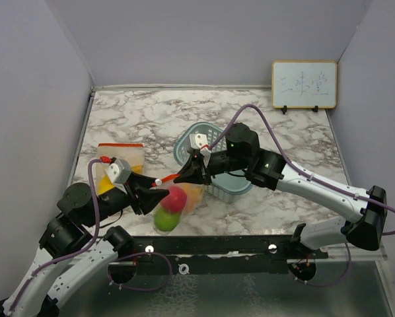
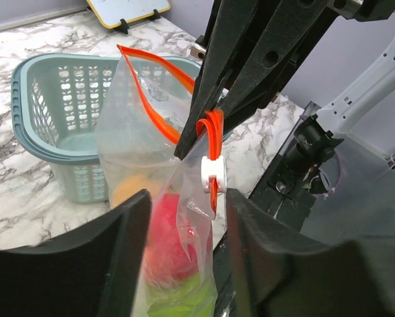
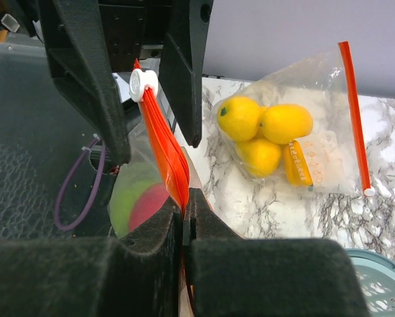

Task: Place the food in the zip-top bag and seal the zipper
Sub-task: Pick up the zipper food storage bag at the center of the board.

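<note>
The clear zip-top bag (image 1: 178,205) hangs between both grippers near the table's front edge. It holds food: a red ball (image 2: 168,238), a green one (image 2: 178,300) below it and an orange piece (image 2: 128,188). My right gripper (image 3: 186,195) is shut on the orange-red zipper (image 3: 168,148), pinching it near one end. The white slider (image 2: 213,173) sits on the strip just below that pinch. My left gripper (image 2: 187,198) is open, with one finger on each side of the bag's top by the slider; the right finger (image 2: 263,251) stands close to it.
A teal lattice basket (image 1: 217,188) stands behind the right gripper. A second clear bag (image 3: 316,158) lies on the marble at the left, with yellow fruits (image 3: 260,125) inside and its own orange strip (image 3: 354,119). A whiteboard (image 1: 304,84) leans at the back right.
</note>
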{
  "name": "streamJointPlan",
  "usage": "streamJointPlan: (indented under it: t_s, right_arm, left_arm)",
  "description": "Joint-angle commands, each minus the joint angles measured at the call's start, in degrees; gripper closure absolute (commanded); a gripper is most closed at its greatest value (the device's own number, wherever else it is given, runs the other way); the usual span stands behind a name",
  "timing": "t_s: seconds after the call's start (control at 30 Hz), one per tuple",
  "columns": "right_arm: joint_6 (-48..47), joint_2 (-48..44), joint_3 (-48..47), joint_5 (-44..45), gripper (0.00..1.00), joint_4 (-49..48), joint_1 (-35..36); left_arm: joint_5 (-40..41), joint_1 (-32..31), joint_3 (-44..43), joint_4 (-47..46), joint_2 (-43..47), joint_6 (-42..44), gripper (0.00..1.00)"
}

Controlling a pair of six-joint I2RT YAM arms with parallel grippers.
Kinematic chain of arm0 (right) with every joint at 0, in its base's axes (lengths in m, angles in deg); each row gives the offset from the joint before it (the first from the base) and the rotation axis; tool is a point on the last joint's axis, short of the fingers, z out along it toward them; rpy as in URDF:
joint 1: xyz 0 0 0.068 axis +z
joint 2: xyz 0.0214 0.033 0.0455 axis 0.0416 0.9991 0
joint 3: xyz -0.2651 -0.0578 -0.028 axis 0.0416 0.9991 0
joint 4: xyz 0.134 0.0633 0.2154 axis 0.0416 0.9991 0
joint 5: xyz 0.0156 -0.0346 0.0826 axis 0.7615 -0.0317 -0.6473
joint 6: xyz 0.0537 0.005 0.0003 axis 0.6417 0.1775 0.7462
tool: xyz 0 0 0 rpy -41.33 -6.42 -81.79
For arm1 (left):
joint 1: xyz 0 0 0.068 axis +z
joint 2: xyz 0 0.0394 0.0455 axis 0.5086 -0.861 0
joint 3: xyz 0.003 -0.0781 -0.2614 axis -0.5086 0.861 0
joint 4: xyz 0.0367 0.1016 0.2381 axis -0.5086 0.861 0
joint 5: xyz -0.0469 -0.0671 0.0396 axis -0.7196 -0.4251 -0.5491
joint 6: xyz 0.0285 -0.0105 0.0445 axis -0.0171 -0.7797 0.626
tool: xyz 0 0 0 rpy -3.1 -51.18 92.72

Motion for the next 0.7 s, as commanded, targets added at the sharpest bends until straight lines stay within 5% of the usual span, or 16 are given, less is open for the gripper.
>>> streamJointPlan:
  t_s: [0.0,0.17,0.33,0.4,0.43,0.47,0.67]
  right_arm:
    - [0.5,-0.5,-1.4,0.2,0.98,-2.1,-0.1]
    - [0.8,-0.4,-1.3,0.0,0.98,-2.5,0.0]
    - [0.5,-0.5,-1.3,-0.2,0.98,-2.0,0.0]
    - [0.0,-0.9,-1.3,1.5,0.78,-1.8,0.0]
    - [-0.4,-1.1,-1.4,2.3,0.28,-1.6,0.0]
    - [-0.8,-1.3,-1.7,2.5,0.03,-1.5,-0.1]
    - [-1.5,-0.8,-4.8,-4.0,0.01,-2.3,0.0]
  left_arm:
    - [-0.4,0.0,0.1,-3.5,0.9,-0.2,0.60]
    - [1.1,0.0,0.5,-3.6,0.8,-0.3,0.97]
    - [4.1,0.0,0.2,-3.3,1.3,-0.7,1.00]
    - [5.8,0.0,-0.1,-2.9,1.4,-1.0,1.00]
    - [6.5,0.0,-0.4,-2.4,1.2,-1.0,1.00]
    - [6.7,0.0,-0.5,-2.0,1.0,-1.0,1.00]
    - [3.0,0.0,0.5,-2.3,0.2,-0.9,1.00]
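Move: The zipper end with its white slider already stands between the left hand's open fingers, about 1 cm back and 1 cm to the right. Inside the hanging bag, the red fruit sits some 9 cm below this hand and 4 cm right, 1 cm back; the green fruit is about 14 cm below, 2 cm right and 2 cm back. The basket is 15 cm ahead, 22 cm right and 15 cm lower. From the right hand, pinching the zipper, that end lies 6 cm left and 2 cm back. Staying almost in place, the left hand shuts its half-open fingers on the zipper end just by the slider, then eases forward about 1 cm with a slight counter-clockwise turn. The right hand holds the zipper still until the left has its grip, then opens wide and lets go, hardly shifting. ##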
